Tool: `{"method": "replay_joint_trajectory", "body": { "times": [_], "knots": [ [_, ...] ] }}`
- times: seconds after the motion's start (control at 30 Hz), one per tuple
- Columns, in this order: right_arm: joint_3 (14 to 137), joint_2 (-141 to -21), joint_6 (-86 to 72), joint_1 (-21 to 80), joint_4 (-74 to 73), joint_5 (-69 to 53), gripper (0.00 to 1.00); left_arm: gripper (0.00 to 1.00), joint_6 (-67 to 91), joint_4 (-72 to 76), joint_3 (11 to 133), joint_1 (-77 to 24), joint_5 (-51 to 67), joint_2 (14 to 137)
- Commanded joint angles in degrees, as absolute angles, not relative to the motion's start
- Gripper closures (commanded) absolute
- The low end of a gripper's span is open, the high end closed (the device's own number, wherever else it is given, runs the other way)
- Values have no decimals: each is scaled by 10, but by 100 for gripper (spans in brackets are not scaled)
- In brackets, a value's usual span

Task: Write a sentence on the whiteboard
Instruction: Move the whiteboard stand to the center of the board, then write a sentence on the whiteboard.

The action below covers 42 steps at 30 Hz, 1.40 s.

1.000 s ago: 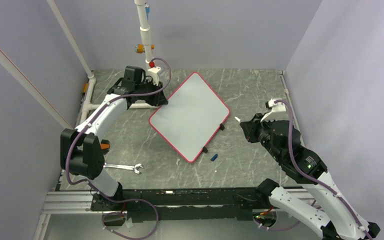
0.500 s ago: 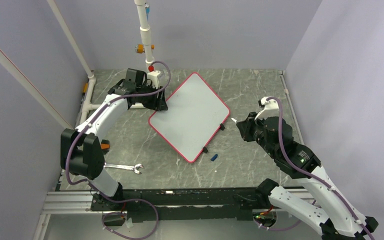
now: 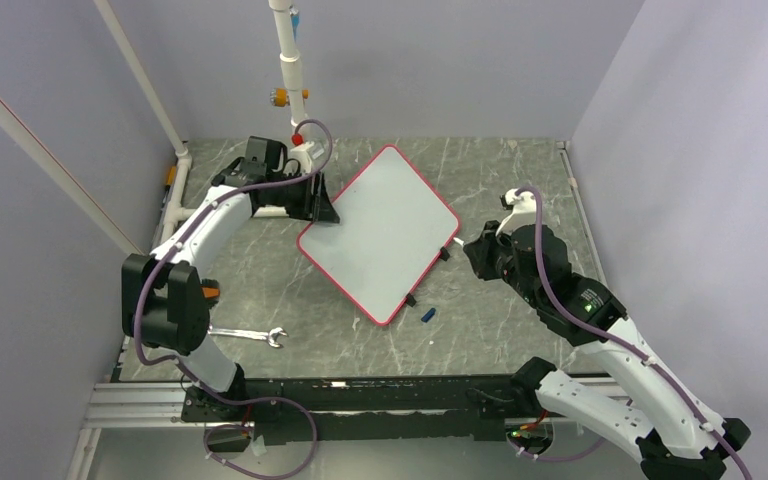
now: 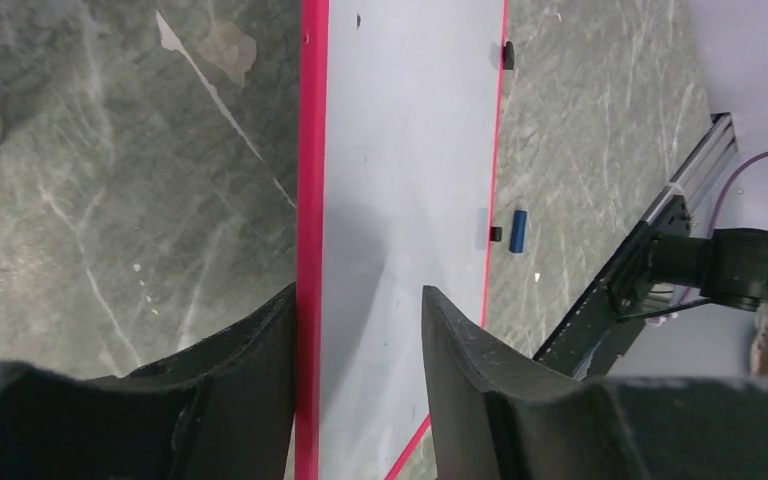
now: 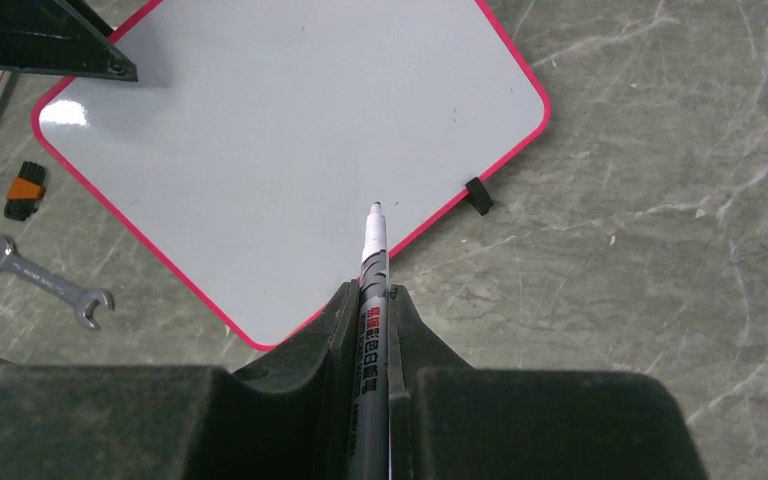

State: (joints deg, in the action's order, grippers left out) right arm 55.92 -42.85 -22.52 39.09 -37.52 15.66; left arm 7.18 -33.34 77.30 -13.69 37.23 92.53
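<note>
The whiteboard (image 3: 380, 232) is tilted over the table, turned like a diamond, its red border all round. Its face is blank in every view, and no sentence shows on it (image 5: 290, 130). My left gripper (image 3: 322, 208) stands open at the board's left corner. In the left wrist view the red edge (image 4: 310, 180) runs between the fingers, close beside the left finger (image 4: 260, 360). My right gripper (image 5: 372, 292) is shut on a grey marker (image 5: 374, 262), uncapped tip forward. The tip hovers over the board's near right edge, by a black foot (image 5: 477, 195).
A small blue cap (image 3: 427, 314) lies on the table just off the board's near corner. A silver wrench (image 3: 248, 335) and an orange-and-black piece (image 3: 209, 293) lie at the left. A white pipe frame (image 3: 290, 60) rises behind the left arm.
My left gripper has opened at the board's left corner. My right arm has carried the marker leftward, up to the board's right edge. The board has stayed put.
</note>
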Motion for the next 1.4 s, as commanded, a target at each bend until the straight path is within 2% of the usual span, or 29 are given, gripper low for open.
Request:
{"method": "replay_joint_trajectory", "body": {
  "times": [0.0, 0.17, 0.33, 0.5, 0.73, 1.03, 1.37],
  "knots": [
    [575, -431, -228, 392, -342, 143, 100, 53, 94, -346, 798, -133, 424, 947],
    [573, -434, -231, 392, -340, 139, 100, 67, 105, -333, 797, -126, 453, 952],
    [571, -434, -232, 392, -341, 137, 100, 87, 95, -336, 805, -126, 462, 948],
    [569, -434, -230, 392, -339, 135, 100, 100, 76, -344, 819, -126, 460, 933],
    [555, -438, -202, 391, -308, 81, 100, 100, 56, -348, 837, -129, 487, 928],
    [562, -508, -160, 393, -251, -67, 100, 100, 18, -390, 896, -171, 463, 961],
    [626, -617, -173, 441, -203, -78, 100, 100, 38, -379, 890, -172, 416, 956]
  ]
}}
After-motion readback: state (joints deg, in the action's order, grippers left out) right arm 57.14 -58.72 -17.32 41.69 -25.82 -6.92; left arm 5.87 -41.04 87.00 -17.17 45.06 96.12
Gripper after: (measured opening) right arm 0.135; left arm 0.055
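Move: The left hand's half-open fingers straddle the whiteboard's raised far-left edge, which lies level with it, about 1 cm right and 2 cm below; from this hand the near black clip is some 16 cm right, 9 cm back. From the right hand, holding the marker, the board's middle is about 13 cm ahead, 14 cm left and 18 cm down. The near clip is roughly 3 cm ahead, 6 cm left; the far one about 13 cm straight ahead. The left hand dips about 1 cm over the whiteboard's far-left edge, shuts its half-open fingers to pinch it, then draws that edge up and to the right, some 4 cm each, with a slight back drift and a small clockwise turn. The right hand, still gripping the marker, at first almost stays put, then late on sweeps about 10 cm left towards the board's middle, sinking a little and turning some 25 degrees counter-clockwise so the tip swings in over the board. ##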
